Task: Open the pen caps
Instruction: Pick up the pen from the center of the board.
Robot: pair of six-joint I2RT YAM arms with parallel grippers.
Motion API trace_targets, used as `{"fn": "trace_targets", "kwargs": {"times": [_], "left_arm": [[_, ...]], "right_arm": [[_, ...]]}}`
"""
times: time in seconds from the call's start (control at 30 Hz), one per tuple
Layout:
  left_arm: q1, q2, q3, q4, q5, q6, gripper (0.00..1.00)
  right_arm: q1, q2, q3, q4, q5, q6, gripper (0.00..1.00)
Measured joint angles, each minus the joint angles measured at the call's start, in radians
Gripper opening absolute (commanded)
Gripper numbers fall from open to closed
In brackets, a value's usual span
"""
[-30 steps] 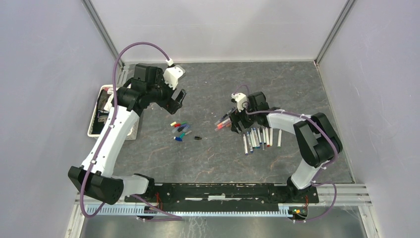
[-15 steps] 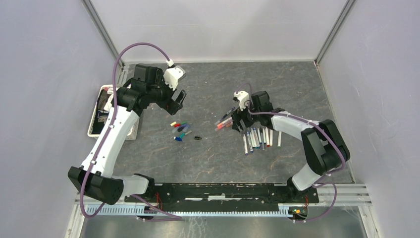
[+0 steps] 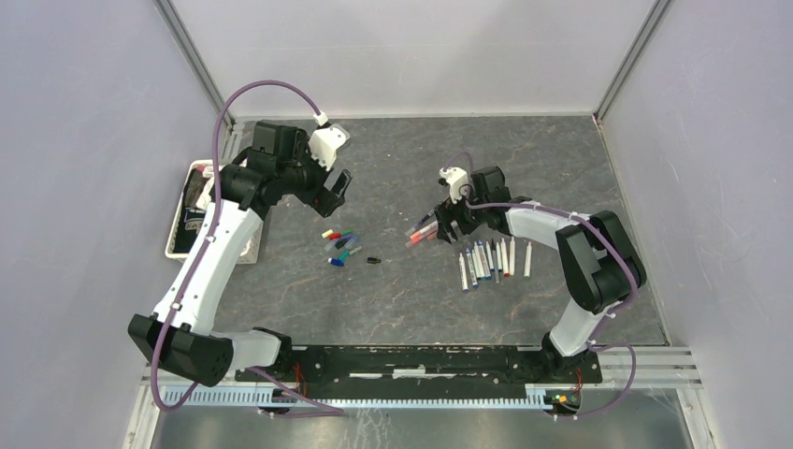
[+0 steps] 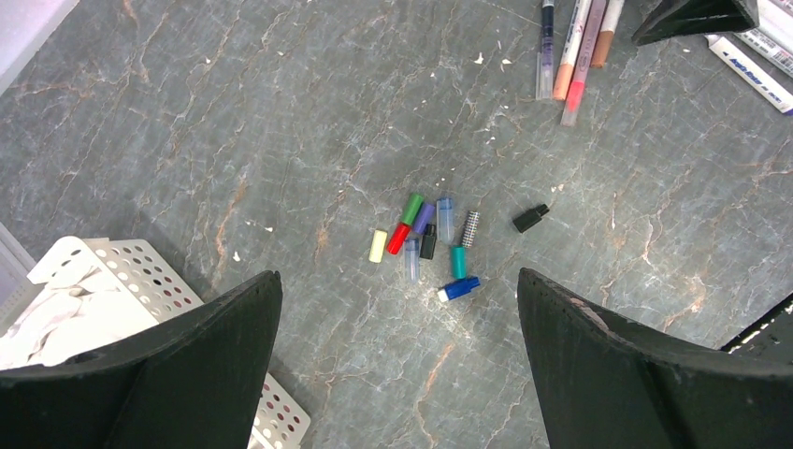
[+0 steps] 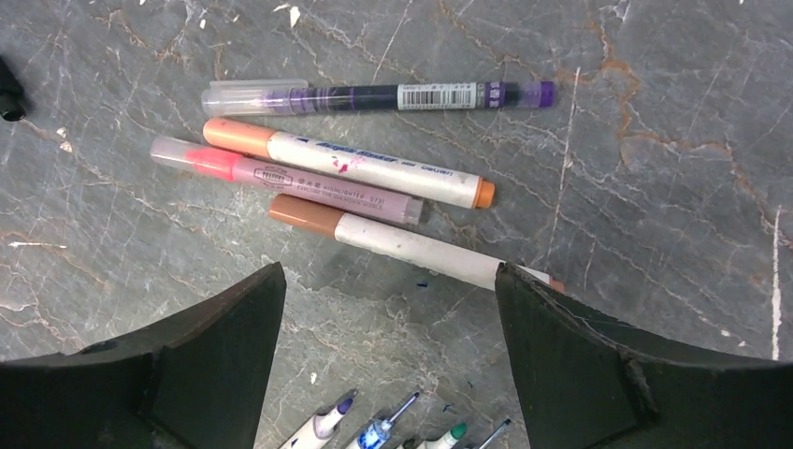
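Several loose pen caps (image 3: 340, 245) (image 4: 428, 239), yellow, red, green, blue, purple and black, lie in a small cluster left of table centre. One black cap (image 4: 529, 218) lies apart to their right. My left gripper (image 3: 337, 193) (image 4: 397, 281) hangs open above them, holding nothing. Several capped pens (image 3: 421, 229) lie side by side: purple (image 5: 374, 95), orange (image 5: 355, 164), pink (image 5: 281, 175) and brown (image 5: 402, 241). My right gripper (image 3: 447, 227) (image 5: 388, 271) stands open just over them, its right finger overlapping the brown pen's end. A row of uncapped pens (image 3: 491, 260) (image 5: 374, 428) lies nearer the arm.
A white perforated basket (image 3: 176, 224) (image 4: 140, 271) sits at the table's left edge beside the left arm. Grey walls close in the table on the left, far and right sides.
My right wrist has shifted slightly toward the far side, over the capped pens, staying open. The left arm, caps and pens have not moved.
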Motion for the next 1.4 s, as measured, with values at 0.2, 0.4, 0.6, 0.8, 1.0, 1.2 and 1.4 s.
{"fn": "trace_targets", "kwargs": {"times": [0.2, 0.4, 0.6, 0.8, 1.0, 1.2, 1.4], "left_arm": [[0.0, -0.003, 0.0, -0.001, 0.0, 0.0, 1.0], [0.0, -0.003, 0.002, -0.001, 0.0, 0.0, 1.0], [0.0, -0.003, 0.01, -0.004, 0.002, 0.0, 1.0], [0.0, -0.003, 0.022, -0.008, 0.008, 0.0, 1.0], [0.0, -0.003, 0.022, -0.008, 0.008, 0.0, 1.0], [0.0, -0.003, 0.022, -0.008, 0.008, 0.0, 1.0], [0.0, -0.003, 0.022, -0.008, 0.008, 0.0, 1.0]], "right_arm": [[0.0, -0.017, -0.045, 0.032, -0.016, -0.009, 0.84], [0.001, -0.017, -0.05, 0.033, -0.04, -0.011, 0.76], [0.031, -0.02, -0.063, 0.034, -0.035, -0.033, 0.71], [0.094, -0.024, -0.086, 0.01, -0.024, -0.042, 0.62], [0.128, -0.041, -0.093, -0.01, -0.008, -0.039, 0.57], [0.132, -0.06, -0.095, -0.035, 0.005, -0.042, 0.46], [0.145, -0.072, -0.133, -0.011, 0.037, -0.05, 0.31]]}}
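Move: The brown-capped pen lies right beside the right fingertips, its middle about 2 cm ahead, 1 cm left and 2 cm below, with the cap end pointing left and back. The pink highlighter is level, some 8 cm left; the orange-capped pen is 2 cm ahead and 7 cm left. The nearest uncapped marker of the row sits about 12 cm back and 4 cm right. From the idle left hand the brown-capped pen is roughly 5 cm ahead, 30 cm right and 25 cm below. The brown-capped pen is drawn back from beside the pink highlighter towards the row of uncapped markers: the right hand travels about 6.5 cm back, with 2 cm each of left and down, its farther-out finger apparently dragging the pen's plain end. The wrist turns roughly 10 degrees counter-clockwise while the fingers close from nearly wide open to under half, one on each side of the pen's barrel. ##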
